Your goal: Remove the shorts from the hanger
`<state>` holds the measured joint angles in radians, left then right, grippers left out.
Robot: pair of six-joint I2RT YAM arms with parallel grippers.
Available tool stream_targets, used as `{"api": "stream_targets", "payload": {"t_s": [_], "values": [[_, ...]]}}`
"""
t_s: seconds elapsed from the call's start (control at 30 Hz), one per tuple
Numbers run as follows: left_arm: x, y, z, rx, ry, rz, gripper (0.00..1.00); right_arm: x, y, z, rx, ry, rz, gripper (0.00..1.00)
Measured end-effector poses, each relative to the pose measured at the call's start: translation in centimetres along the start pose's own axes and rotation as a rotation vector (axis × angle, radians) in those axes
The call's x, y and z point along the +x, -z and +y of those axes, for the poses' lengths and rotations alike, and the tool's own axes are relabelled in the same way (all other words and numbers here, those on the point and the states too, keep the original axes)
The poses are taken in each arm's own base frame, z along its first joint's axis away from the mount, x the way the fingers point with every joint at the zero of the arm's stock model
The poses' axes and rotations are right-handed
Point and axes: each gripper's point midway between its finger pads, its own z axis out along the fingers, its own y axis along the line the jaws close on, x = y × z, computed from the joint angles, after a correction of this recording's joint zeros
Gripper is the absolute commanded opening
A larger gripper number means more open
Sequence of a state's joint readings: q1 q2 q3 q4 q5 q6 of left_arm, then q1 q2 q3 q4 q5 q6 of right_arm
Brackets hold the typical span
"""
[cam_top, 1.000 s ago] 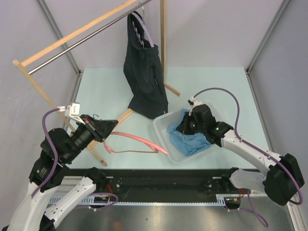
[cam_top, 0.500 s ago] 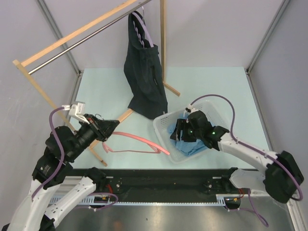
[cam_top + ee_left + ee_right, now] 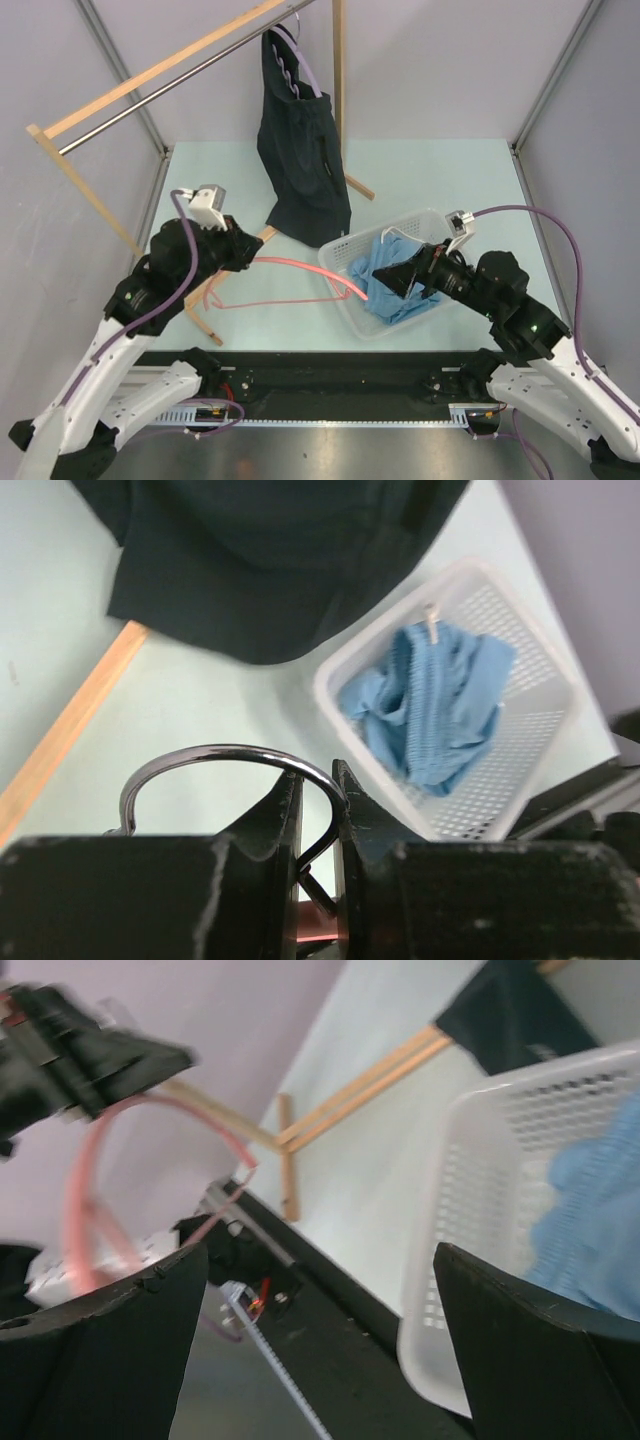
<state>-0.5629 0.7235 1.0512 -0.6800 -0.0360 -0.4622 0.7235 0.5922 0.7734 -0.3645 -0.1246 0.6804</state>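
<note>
The dark navy shorts hang from a lilac hanger on the rail, their hem also in the left wrist view. The light blue shorts lie crumpled in the white basket, seen too by both wrist cameras. My left gripper is shut on the metal hook of a bare pink hanger, held level over the table. My right gripper stands wide open over the basket's near-left part, holding nothing.
A wooden clothes rack with a metal rail stands at the back left; its post rises behind the dark shorts and its foot bars lie on the pale green table. The black base rail runs along the near edge.
My right gripper has opened, let go of the blue shorts in the basket and risen above it. My left arm has moved down and right, carrying the pink hanger.
</note>
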Motion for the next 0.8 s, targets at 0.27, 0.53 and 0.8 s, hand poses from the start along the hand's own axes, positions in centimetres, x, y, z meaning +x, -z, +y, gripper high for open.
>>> {"api": "stream_targets", "payload": {"t_s": [0.27, 0.53, 0.8], "values": [[1.0, -2.2, 1.8, -0.103, -0.046, 0.08, 0.0, 0.7, 0.5, 6.2, -0.254, 0.026, 0.103, 1.0], [1.0, -2.0, 1.7, -0.099, -0.068, 0.091, 0.0, 5.3, -2.1, 11.8, -0.313, 0.204, 0.265, 0.75], [1.5, -1.0, 1.3, -0.064, -0.08, 0.108, 0.04, 8.6, -4.5, 10.4, -0.185, 0.339, 0.313, 0.08]]}}
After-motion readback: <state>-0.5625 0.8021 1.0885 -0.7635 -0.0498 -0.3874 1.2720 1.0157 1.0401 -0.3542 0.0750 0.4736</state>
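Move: The pink hanger, now bare, has its free end about 9 cm to the right hand's left and 5 cm back, a little higher. The basket with the blue shorts in it sits roughly 20 cm below that hand, some 4 cm out and 4 cm to its right; the hanging dark shorts are about 20 cm farther out and 19 cm left. From the left hand, which already holds the hanger, the free end is some 24 cm right and 8 cm back, about level. The bare hanger's free end is what the right hand goes for: open, it swings about 12 cm left and 7 cm back, rising some 5 cm and then sinking to its starting height, turning roughly 25 degrees counter-clockwise. Its fingers close around the pink arm near the end, down to about a third open. The left hand keeps its hold by the hook, dips about 2 cm and rolls slightly. ##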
